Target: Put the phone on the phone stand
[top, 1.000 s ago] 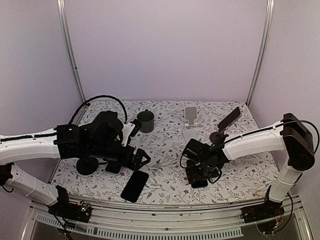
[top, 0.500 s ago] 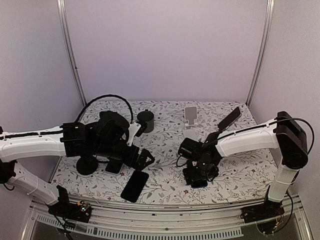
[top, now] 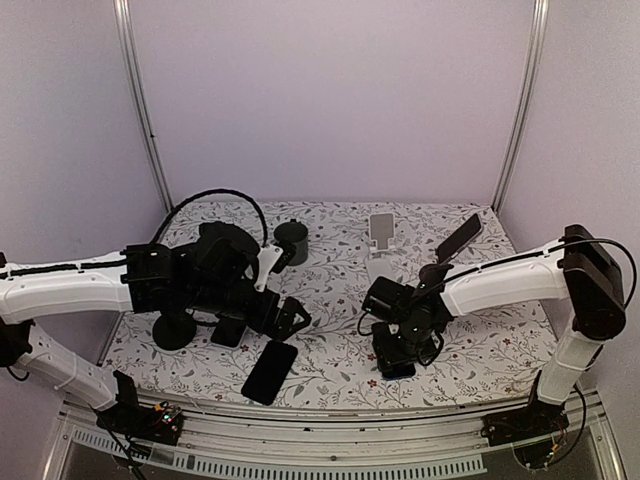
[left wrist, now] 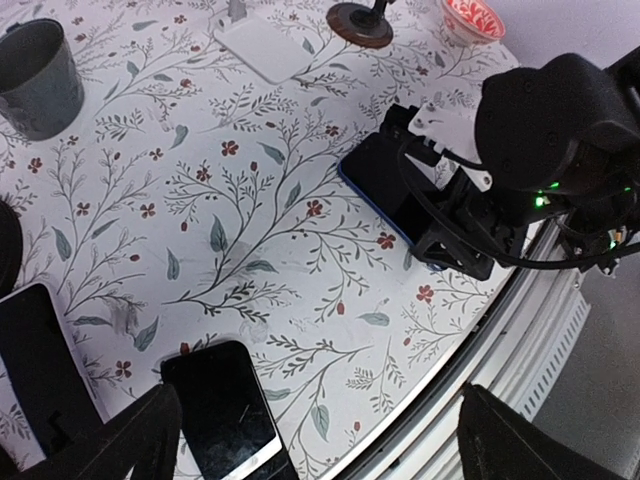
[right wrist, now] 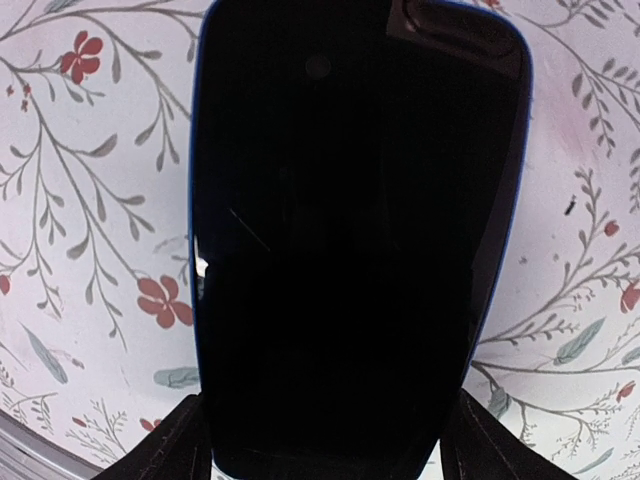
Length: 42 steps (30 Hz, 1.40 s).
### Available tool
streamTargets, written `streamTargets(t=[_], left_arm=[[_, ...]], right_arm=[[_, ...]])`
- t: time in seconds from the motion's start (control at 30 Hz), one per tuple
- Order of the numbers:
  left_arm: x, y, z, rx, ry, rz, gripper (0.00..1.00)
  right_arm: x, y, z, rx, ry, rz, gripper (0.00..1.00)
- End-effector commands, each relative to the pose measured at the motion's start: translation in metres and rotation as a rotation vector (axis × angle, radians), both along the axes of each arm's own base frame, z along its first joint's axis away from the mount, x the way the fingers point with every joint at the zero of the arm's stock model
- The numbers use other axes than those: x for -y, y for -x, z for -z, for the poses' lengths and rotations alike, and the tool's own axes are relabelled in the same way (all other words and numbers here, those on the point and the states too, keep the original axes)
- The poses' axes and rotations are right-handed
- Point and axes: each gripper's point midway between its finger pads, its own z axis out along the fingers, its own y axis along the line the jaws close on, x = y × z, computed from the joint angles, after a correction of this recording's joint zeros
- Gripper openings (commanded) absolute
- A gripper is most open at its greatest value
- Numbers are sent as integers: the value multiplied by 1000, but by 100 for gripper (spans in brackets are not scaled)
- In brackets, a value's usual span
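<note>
A dark phone with a blue rim (right wrist: 350, 230) lies flat on the flowered table at the front right (top: 398, 368). My right gripper (right wrist: 320, 445) is low over its near end, one finger against each long side, shut on it. It also shows in the left wrist view (left wrist: 385, 190) under the right gripper (left wrist: 450, 240). The white phone stand (top: 380, 245) stands behind it, empty, and shows in the left wrist view (left wrist: 265, 45). My left gripper (left wrist: 320, 450) is wide open and empty above the front left of the table (top: 290, 318).
A second black phone (top: 270, 370) lies by the front edge, a third (top: 228, 330) beside it. A dark cup (top: 292, 242) stands at the back. A black stand with a round base (top: 435, 272) holds a tilted dark slab (top: 458, 238). Another round black base (top: 172, 330) is at the left.
The right gripper has shifted slightly over the blue-rimmed phone, which stays on the table. The left arm has edged a little to the right.
</note>
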Motion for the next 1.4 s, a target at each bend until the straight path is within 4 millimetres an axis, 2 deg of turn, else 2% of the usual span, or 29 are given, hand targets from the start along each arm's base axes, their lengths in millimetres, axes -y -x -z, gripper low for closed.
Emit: streamTargets(t=[0.0, 0.17, 0.4, 0.63, 1.03, 1.37], left_arm=[[20, -1, -17, -16, 69, 19, 97], [44, -5, -28, -27, 105, 51, 97], [77, -22, -53, -17, 140, 82, 94], [106, -34, -70, -22, 217, 119, 88], [136, -49, -76, -93, 389, 135, 57], [148, -60, -58, -119, 402, 104, 46]], right_arm=[[-7, -6, -36, 108, -96, -18, 51], [-10, -17, -77, 259, -194, -28, 48], [-9, -25, -133, 468, -354, -35, 44], [-9, -25, -176, 638, -431, -60, 44], [-19, -21, -205, 725, -477, -133, 45], [-28, -25, -229, 777, -517, -151, 45]])
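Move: The blue-edged phone is flat on the table, its near end already in my right fingers, its middle about 5 cm ahead and 2 cm left of that hand. From my open left hand, the phone's middle is some 19 cm right, 3 cm ahead and 18 cm below. The left gripper is roughly 21 cm left of my right hand, 1 cm ahead and 17 cm higher. The white stand is about 27 cm ahead of my right hand and 1 cm left. Keeping its pinch on the near end, my right hand raises the phone about 18 cm off the table, fast then easing, swinging the fingers from straight down towards forward and left. My left hand comes in to the right some 14 cm, with a rise and a little forward, then dips slightly; it rolls and narrows to about half open as its fingertips reach the phone's left edge. ##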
